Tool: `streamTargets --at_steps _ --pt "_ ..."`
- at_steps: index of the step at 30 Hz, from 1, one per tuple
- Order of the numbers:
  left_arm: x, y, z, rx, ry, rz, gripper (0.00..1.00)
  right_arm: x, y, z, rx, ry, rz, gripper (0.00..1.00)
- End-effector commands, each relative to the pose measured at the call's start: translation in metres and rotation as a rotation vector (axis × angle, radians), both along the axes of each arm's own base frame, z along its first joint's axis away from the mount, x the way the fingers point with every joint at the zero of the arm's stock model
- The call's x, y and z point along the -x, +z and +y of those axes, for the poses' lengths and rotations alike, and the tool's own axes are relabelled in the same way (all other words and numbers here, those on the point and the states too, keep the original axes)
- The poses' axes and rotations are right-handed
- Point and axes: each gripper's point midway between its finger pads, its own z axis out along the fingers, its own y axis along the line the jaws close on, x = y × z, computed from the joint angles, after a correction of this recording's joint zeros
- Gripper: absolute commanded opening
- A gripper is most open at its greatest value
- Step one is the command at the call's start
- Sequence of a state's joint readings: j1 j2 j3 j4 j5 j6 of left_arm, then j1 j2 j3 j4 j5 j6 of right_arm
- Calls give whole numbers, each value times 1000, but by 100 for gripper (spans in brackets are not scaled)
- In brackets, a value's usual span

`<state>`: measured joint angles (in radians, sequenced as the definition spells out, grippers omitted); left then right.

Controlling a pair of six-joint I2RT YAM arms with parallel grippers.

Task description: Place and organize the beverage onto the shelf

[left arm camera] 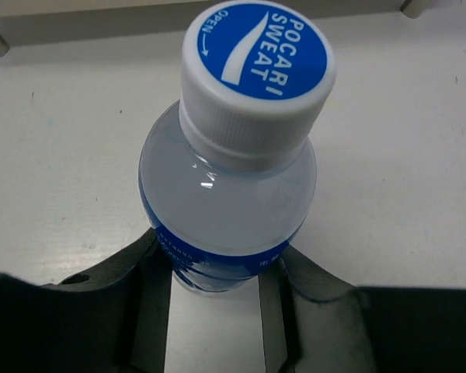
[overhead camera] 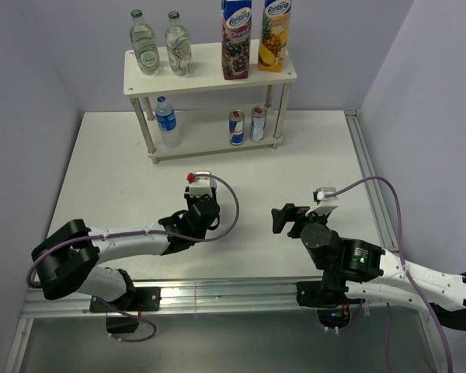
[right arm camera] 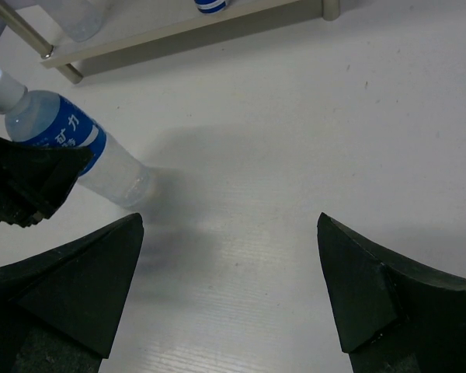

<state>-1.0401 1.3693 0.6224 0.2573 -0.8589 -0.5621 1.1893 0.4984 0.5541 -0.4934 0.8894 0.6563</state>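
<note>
A clear Pocari Sweat bottle with a white and blue cap and a blue label stands on the white table. My left gripper is shut on its body at the label. In the right wrist view the same bottle shows at the left with the black left fingers against it. In the top view the left gripper covers the bottle. The cream shelf stands at the back. My right gripper hangs open over bare table, its jaws wide with nothing between them.
The shelf's top board carries two glass bottles at the left and two juice cartons at the right. Its lower board holds a water bottle at the left and two cans at the right. Walls close in the table on both sides.
</note>
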Motion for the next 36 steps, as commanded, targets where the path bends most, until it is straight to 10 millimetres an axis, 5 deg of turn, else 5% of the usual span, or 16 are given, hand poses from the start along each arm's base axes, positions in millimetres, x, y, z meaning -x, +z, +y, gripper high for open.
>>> streamTargets --at_steps 1,15,27,36 --pt "-35 61 -15 73 27 -112 0 -2 6 3 -15 -5 -17 100" --pt "-165 134 18 127 153 -209 0 -2 7 4 -17 0 -18 100" --pt "-202 174 20 132 194 -279 0 -2 6 5 -17 5 -17 100" --pt "-235 152 36 126 242 -285 0 -2 6 6 -18 7 -18 100"
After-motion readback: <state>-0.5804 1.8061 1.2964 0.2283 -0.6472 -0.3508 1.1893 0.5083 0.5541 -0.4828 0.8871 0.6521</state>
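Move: The left hand already grips the bottle. Its goal, the free spot on the lower shelf, lies about 27 cm ahead and 4 cm left, the board some 5 cm below the hand. The shelved bottle stands level with that spot, about 8 cm left of it; the nearer can is some 15 cm right of it, the other can 7 cm farther right. From the idle right hand the spot is roughly 37 cm ahead, 29 cm left, 13 cm lower. Pinched between both pads, the bottle stays in the left hand's steady grip as it is lifted off the table and carried forward about 21 cm towards the lower shelf's open gap. The hand climbs some 9 cm on the way, drifts slightly left and swings about 10 degrees counter-clockwise, then begins to sink near the shelf's front edge. ##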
